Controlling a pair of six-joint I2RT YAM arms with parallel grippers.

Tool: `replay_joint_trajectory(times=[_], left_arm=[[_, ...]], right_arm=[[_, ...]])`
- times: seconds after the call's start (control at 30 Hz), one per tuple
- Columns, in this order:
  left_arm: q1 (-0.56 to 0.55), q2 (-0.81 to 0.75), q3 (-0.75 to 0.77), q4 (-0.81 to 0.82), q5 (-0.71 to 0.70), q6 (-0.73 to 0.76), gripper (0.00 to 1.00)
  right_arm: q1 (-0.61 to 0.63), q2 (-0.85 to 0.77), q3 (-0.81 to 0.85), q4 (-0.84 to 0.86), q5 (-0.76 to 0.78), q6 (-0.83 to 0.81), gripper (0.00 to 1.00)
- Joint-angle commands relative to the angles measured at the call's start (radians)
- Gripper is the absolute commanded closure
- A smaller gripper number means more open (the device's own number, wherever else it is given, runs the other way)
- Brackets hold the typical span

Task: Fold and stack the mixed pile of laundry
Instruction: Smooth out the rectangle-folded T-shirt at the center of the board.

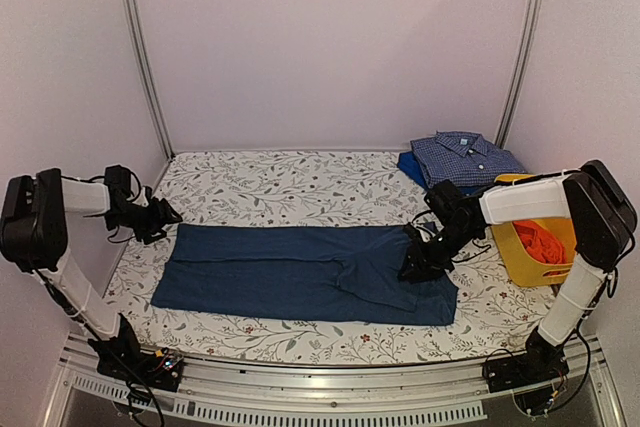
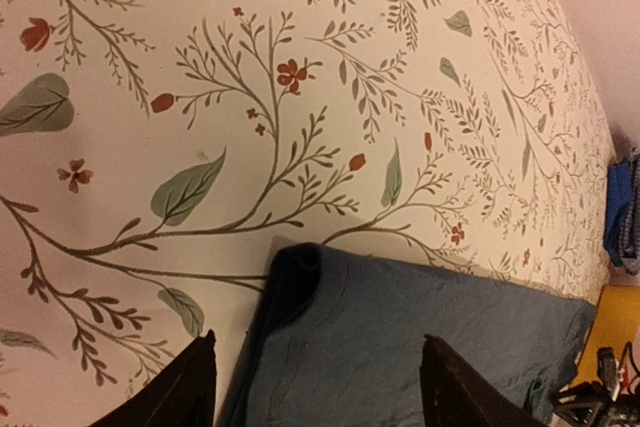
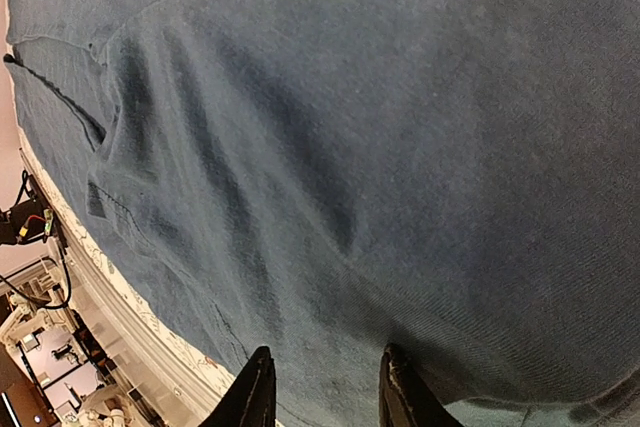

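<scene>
The dark navy trousers (image 1: 300, 272) lie folded lengthwise across the floral sheet. My left gripper (image 1: 168, 215) sits at their far left corner. In the left wrist view it (image 2: 320, 392) is open, its fingers either side of the curled corner of the trousers (image 2: 300, 277). My right gripper (image 1: 413, 269) is down on the trousers' right end. Its jaws (image 3: 325, 397) stand narrowly open over the blue cloth (image 3: 350, 127). The blue check shirt (image 1: 465, 157) lies folded at the back right. A red-orange cloth (image 1: 543, 237) lies in the basket.
The yellow plastic basket (image 1: 510, 247) stands at the right edge beside my right arm. A bright blue cloth (image 1: 412, 165) shows under the shirt. Metal frame poles (image 1: 145, 57) rise at the back corners. The table's front rail (image 1: 330, 387) runs between the arm bases.
</scene>
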Motion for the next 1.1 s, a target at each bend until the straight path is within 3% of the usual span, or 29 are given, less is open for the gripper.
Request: replay_joint_trajectory(times=[0.0,0.2,0.37,0.83,1.07], left_arm=[[-0.001,0.055,0.042,0.073,-0.005,0.045,0.32],[-0.002,0.117,0.046,0.108,0.049,0.059,0.45],[-0.001,0.161,0.053,0.122,0.053,0.053,0.5],[0.002,0.187,0.114,0.14,0.082,0.058,1.0],[0.004,0.245,0.177,0.142,0.074,0.052,1.0]], right_arm=[[0.003,0.015,-0.004,0.02,0.023,0.019,0.65],[0.004,0.028,-0.002,0.02,0.022,0.018,0.65],[0.004,0.042,0.004,0.015,0.019,0.018,0.65],[0.001,0.095,0.003,0.007,0.049,0.003,0.65],[-0.001,0.118,-0.013,0.015,0.056,-0.002,0.64]])
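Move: The T-shirt's far-left corner lies about 2 cm ahead of the left hand, 1 cm to its right and 3 cm below. The shirt's near-left corner is some 17 cm back and 2 cm right; the bunched crease is about 40 cm right and 11 cm back. For the right hand, the right-end cloth is straight beneath, about 1 cm down, the near-right corner 10 cm back and 7 cm right, and that far-left corner roughly 54 cm left and 12 cm ahead. The T-shirt's far-left corner is met by the half-open left hand, which sinks about 3 cm and eases 2 cm forward, shuts its fingers to pinch the cloth, then draws it another 3 cm forward while rising nearly 2 cm. The right hand keeps its place and finger gap over the shirt's right end, settling about 1 cm down to press on the cloth. ##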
